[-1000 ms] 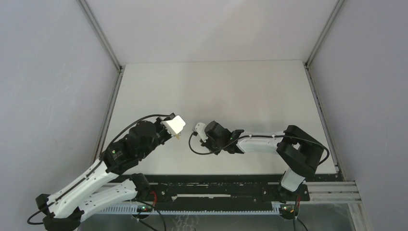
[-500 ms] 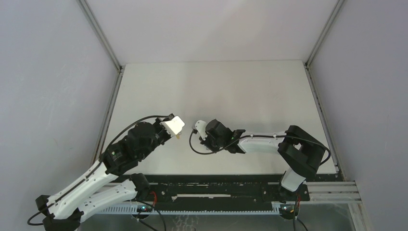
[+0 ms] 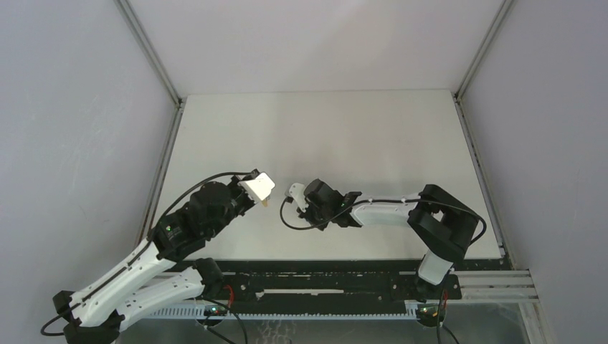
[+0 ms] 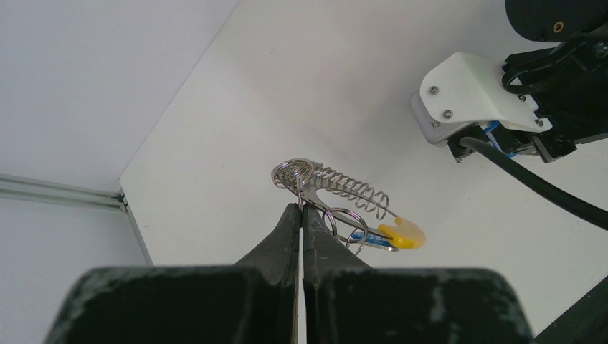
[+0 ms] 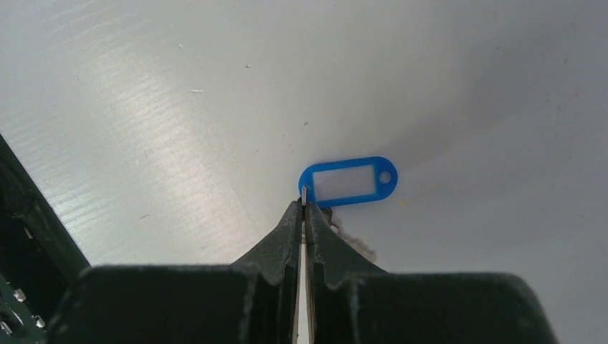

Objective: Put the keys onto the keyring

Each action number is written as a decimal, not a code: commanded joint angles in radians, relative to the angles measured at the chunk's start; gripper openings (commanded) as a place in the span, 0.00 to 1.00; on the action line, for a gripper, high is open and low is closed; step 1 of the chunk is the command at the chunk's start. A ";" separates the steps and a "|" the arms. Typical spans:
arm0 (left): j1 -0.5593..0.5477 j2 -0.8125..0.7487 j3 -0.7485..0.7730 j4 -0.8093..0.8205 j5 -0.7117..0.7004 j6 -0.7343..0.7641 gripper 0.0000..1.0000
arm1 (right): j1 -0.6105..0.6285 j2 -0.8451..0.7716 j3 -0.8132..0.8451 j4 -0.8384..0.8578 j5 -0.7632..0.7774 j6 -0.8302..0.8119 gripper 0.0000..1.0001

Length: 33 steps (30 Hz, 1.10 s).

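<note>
In the left wrist view my left gripper (image 4: 300, 206) is shut on the keyring (image 4: 337, 195), a silvery loop with a coiled wire stretch and a yellow end (image 4: 403, 233), held above the table. A small ring with a blue key (image 4: 373, 239) hangs on the loop. In the right wrist view my right gripper (image 5: 304, 204) is shut on a thin silver piece at the end of a blue plastic key tag with a white window. From above, the left gripper (image 3: 264, 203) and the right gripper (image 3: 290, 202) face each other, a short gap apart.
The white table (image 3: 323, 129) lies between grey walls, with a metal rail (image 3: 161, 172) along its left edge. The right gripper's white housing (image 4: 473, 100) and black cable (image 4: 530, 186) sit at the upper right of the left wrist view.
The right arm has shifted slightly to the left. The left arm and both grips stay as they were.
</note>
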 commanded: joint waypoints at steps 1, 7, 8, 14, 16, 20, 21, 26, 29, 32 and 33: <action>0.006 -0.019 -0.013 0.072 -0.012 -0.015 0.00 | 0.009 0.015 0.046 -0.029 -0.003 -0.008 0.01; 0.006 -0.014 -0.013 0.073 -0.013 -0.017 0.00 | 0.016 -0.024 0.088 -0.142 -0.012 -0.015 0.09; 0.006 -0.016 -0.012 0.073 -0.014 -0.016 0.00 | 0.014 -0.032 0.096 -0.165 -0.018 -0.018 0.11; 0.006 -0.030 -0.018 0.089 -0.088 -0.028 0.00 | 0.001 -0.055 0.168 -0.281 -0.061 -0.045 0.18; 0.008 -0.030 -0.019 0.096 -0.157 -0.037 0.00 | -0.003 -0.043 0.203 -0.308 -0.084 -0.056 0.24; 0.041 -0.024 -0.011 0.094 -0.276 -0.061 0.00 | -0.006 0.010 0.282 -0.394 -0.078 -0.088 0.25; 0.048 -0.026 -0.010 0.093 -0.297 -0.067 0.00 | -0.007 0.024 0.303 -0.418 -0.077 -0.093 0.25; 0.122 -0.045 -0.004 0.096 -0.341 -0.095 0.00 | -0.007 0.094 0.399 -0.531 -0.083 -0.117 0.25; 0.162 -0.058 -0.001 0.097 -0.333 -0.107 0.00 | -0.004 0.140 0.457 -0.600 -0.074 -0.123 0.24; 0.182 -0.071 -0.002 0.104 -0.322 -0.110 0.00 | 0.001 0.184 0.514 -0.653 -0.071 -0.127 0.24; 0.185 -0.073 -0.004 0.105 -0.323 -0.110 0.00 | 0.000 0.201 0.527 -0.672 -0.070 -0.127 0.24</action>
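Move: The right fingers, still shut on the small split ring just above the table, have the key's middle roughly 1 cm ahead and 2 cm to their right, 1 cm below. The blue tag lies about 3 cm straight ahead of them, equally low. The keyring in the left hand's grip is around 12 cm left of the right hand, 1 cm ahead and 23 cm up. From the left hand, the key is some 13 cm right, level fore and aft, and 25 cm down. The right fingers let go of the key's small ring, parting to about a quarter open as the hand eases back 1 cm. It then lifts nearly 5 cm off the key and tag and starts sinking again, tipping to point more steeply down. Meanwhile the left hand keeps its pinch on the keyring and swings it some 9 cm to the left, away from the key, turning nearly 30 degrees counter-clockwise. ##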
